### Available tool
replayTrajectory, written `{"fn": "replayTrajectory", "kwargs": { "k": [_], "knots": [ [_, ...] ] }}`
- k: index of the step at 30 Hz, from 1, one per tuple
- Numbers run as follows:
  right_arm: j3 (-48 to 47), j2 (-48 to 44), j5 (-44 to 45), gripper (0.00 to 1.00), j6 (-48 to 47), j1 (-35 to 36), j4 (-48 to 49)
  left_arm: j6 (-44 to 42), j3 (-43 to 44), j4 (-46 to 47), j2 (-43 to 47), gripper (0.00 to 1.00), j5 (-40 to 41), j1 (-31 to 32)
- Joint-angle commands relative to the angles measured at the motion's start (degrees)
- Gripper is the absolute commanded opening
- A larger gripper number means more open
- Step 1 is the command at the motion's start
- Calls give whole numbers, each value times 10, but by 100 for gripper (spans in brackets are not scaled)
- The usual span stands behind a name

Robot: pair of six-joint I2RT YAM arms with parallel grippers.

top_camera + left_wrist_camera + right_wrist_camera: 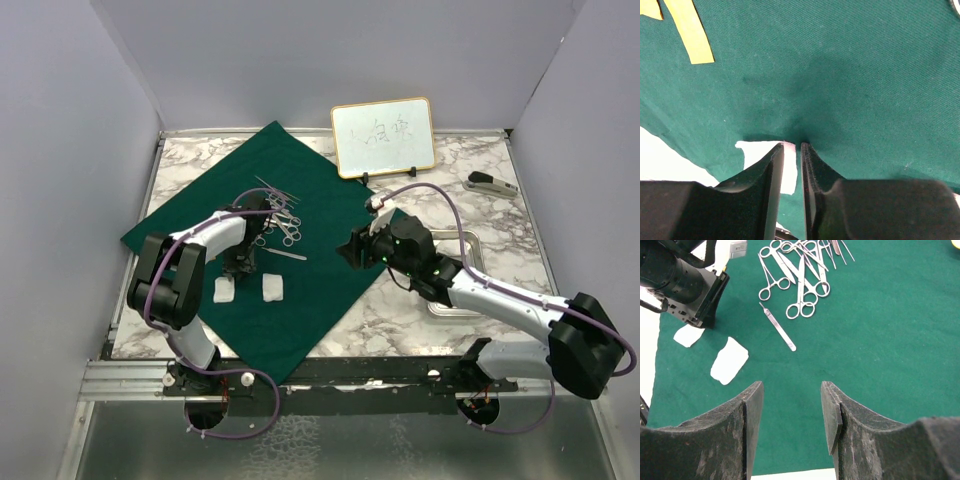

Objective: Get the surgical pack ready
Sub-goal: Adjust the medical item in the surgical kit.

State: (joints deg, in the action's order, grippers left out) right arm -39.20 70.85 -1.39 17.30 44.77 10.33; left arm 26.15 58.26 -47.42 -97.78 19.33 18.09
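Observation:
The dark green cloth (300,290) lies spread on the marble table. On it rest a cluster of silver scissor-like instruments (280,218) (800,285), a single scalpel (777,326) and two white gauze squares (226,290) (272,288). My left gripper (240,270) points down at the cloth, its tips at the edge of one gauze square (752,150). Its jaws (792,145) stand a narrow gap apart, with gauze and cloth showing between them. My right gripper (792,387) hovers open and empty over the cloth's right side. The steel tray (472,240) sits partly hidden under the right arm.
A gold-framed whiteboard (383,137) stands at the back. A stapler (490,184) lies at the back right. Yellow strips (690,30) show on the cloth in the left wrist view. Grey walls enclose the table on three sides.

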Motion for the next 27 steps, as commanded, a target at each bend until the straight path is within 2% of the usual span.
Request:
{"fn": "replayTrajectory", "kwargs": {
  "k": [1, 7, 14, 18, 23, 27],
  "knots": [
    [9, 5, 1, 50, -1, -2, 24, -2, -33, 26, -14, 21, 23, -13],
    [10, 7, -1, 50, -1, -2, 24, -6, -29, 24, 1, 8, 28, -14],
    [9, 13, -5, 50, -1, -2, 29, -5, -10, 1, 47, 6, 41, -14],
    [7, 20, -10, 49, 0, -2, 28, -6, -11, 0, 51, 1, 42, -14],
    [7, 18, -3, 49, -2, -2, 25, 0, 7, -31, 84, 0, 30, -13],
    [8, 19, 0, 49, -5, -2, 27, 47, 6, -62, 134, 0, 4, 24]
  ]
}}
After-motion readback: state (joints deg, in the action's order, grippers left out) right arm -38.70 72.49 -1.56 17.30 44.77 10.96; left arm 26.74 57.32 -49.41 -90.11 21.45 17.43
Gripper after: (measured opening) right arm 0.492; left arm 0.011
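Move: The left hand hovers just above the cloth at the far right corner of the leftmost gauze pad, whose middle lies about 3 cm back, 3 cm to its left and 1 cm below. The second gauze pad lies some 9 cm to this hand's right and 2 cm back, the scalpel about 12 cm right and 6 cm ahead, the orange strips about 8 cm left and 7 cm ahead. From the right hand, the leftmost pad lies roughly 28 cm left, 5 cm back and 15 cm down. Staying low at first, the left hand shuts its slightly open, downward-pointing fingers on the far right corner of the leftmost gauze pad and pinches it. With the grip kept, it eases about 1 cm to the left, then rises straight up some 3 cm, fastest at the end, drawing the pinched corner off the green cloth. ##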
